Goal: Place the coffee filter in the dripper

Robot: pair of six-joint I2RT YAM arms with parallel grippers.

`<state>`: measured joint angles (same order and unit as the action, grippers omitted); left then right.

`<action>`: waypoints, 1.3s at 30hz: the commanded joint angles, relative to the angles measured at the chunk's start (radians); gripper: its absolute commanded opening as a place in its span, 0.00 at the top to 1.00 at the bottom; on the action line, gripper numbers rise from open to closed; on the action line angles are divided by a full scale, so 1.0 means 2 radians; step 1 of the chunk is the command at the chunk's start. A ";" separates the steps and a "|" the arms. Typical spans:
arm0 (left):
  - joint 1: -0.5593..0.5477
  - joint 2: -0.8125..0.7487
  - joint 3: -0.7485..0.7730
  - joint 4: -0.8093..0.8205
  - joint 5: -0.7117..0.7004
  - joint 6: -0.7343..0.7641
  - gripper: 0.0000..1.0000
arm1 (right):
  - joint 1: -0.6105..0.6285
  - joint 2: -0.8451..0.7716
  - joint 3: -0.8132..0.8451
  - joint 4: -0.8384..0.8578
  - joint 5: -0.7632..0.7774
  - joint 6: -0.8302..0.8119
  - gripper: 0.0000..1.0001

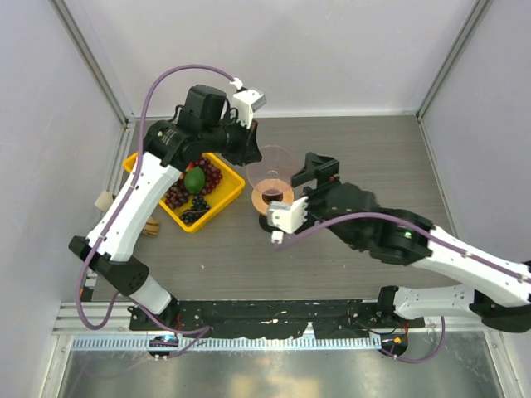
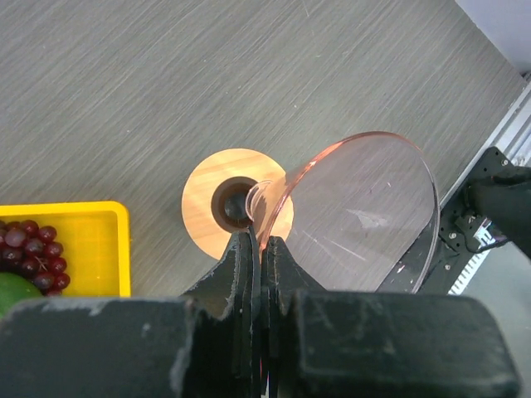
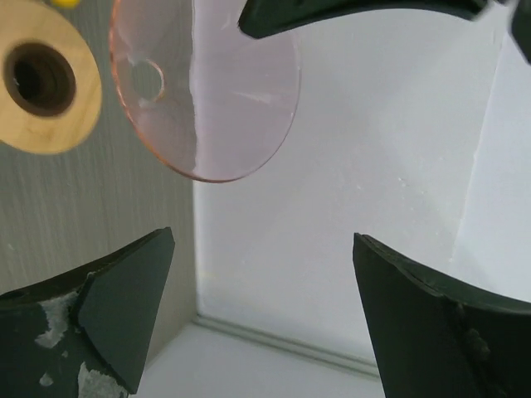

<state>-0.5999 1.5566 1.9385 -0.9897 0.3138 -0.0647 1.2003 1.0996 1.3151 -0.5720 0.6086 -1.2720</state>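
Observation:
The coffee filter, a clear, pink-tinted cone (image 2: 365, 215), hangs tilted in the air, pinched at the rim by my left gripper (image 2: 262, 240), which is shut on it. The cone (image 1: 274, 162) is just beyond the dripper's light-wood ring collar (image 1: 272, 197), which stays on its black base on the table. The ring (image 2: 207, 207) lies below and left of the cone. My right gripper (image 3: 264, 240) is open and empty, with the cone (image 3: 207, 91) and ring (image 3: 50, 79) ahead of it to the upper left.
A yellow tray (image 1: 217, 213) with dark grapes and a green fruit (image 1: 194, 180) stands left of the ring, under my left arm. Something tan (image 1: 150, 226) peeks out beside that arm, and a small beige block (image 1: 104, 199) lies at the left wall. White walls enclose the table.

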 commanded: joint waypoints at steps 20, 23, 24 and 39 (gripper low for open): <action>0.035 0.095 0.006 -0.024 0.083 -0.022 1.00 | -0.448 0.052 0.114 -0.140 -0.497 0.487 0.04; 0.038 0.092 -0.010 -0.014 0.081 -0.031 1.00 | -0.450 0.060 0.110 -0.145 -0.510 0.492 0.05; 0.039 0.092 -0.015 -0.008 0.081 -0.032 1.00 | -0.451 0.063 0.110 -0.147 -0.517 0.495 0.05; 0.054 0.109 -0.030 0.012 0.087 -0.037 1.00 | -0.457 0.092 0.118 -0.150 -0.552 0.514 0.04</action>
<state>-0.4950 1.7763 1.8877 -1.0256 0.4541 -0.1242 0.2924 1.2819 1.5127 -0.8864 -0.4595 -0.2684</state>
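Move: The left hand already pinches the clear filter cone by its rim; the wooden dripper lies about 4 cm ahead of that hand, 5 cm to its right and roughly 21 cm below. The black carafe stands directly beneath the dripper, about 28 cm below the hand, and the yellow fruit box's middle is some 14 cm ahead, 20 cm left and 31 cm down. From the empty right hand the dripper is about 8 cm ahead, 8 cm left and 24 cm below. Downward about 10 cm, and a little forward, the left hand lowers the filter towards the dripper, its fingers tipping some 20 degrees steeper and keeping their pinch on the rim. The right hand, already open and free of the filter, rises slightly as it swings right, then sweeps forward and down, rolling and tipping strongly towards the table; it stays open. ##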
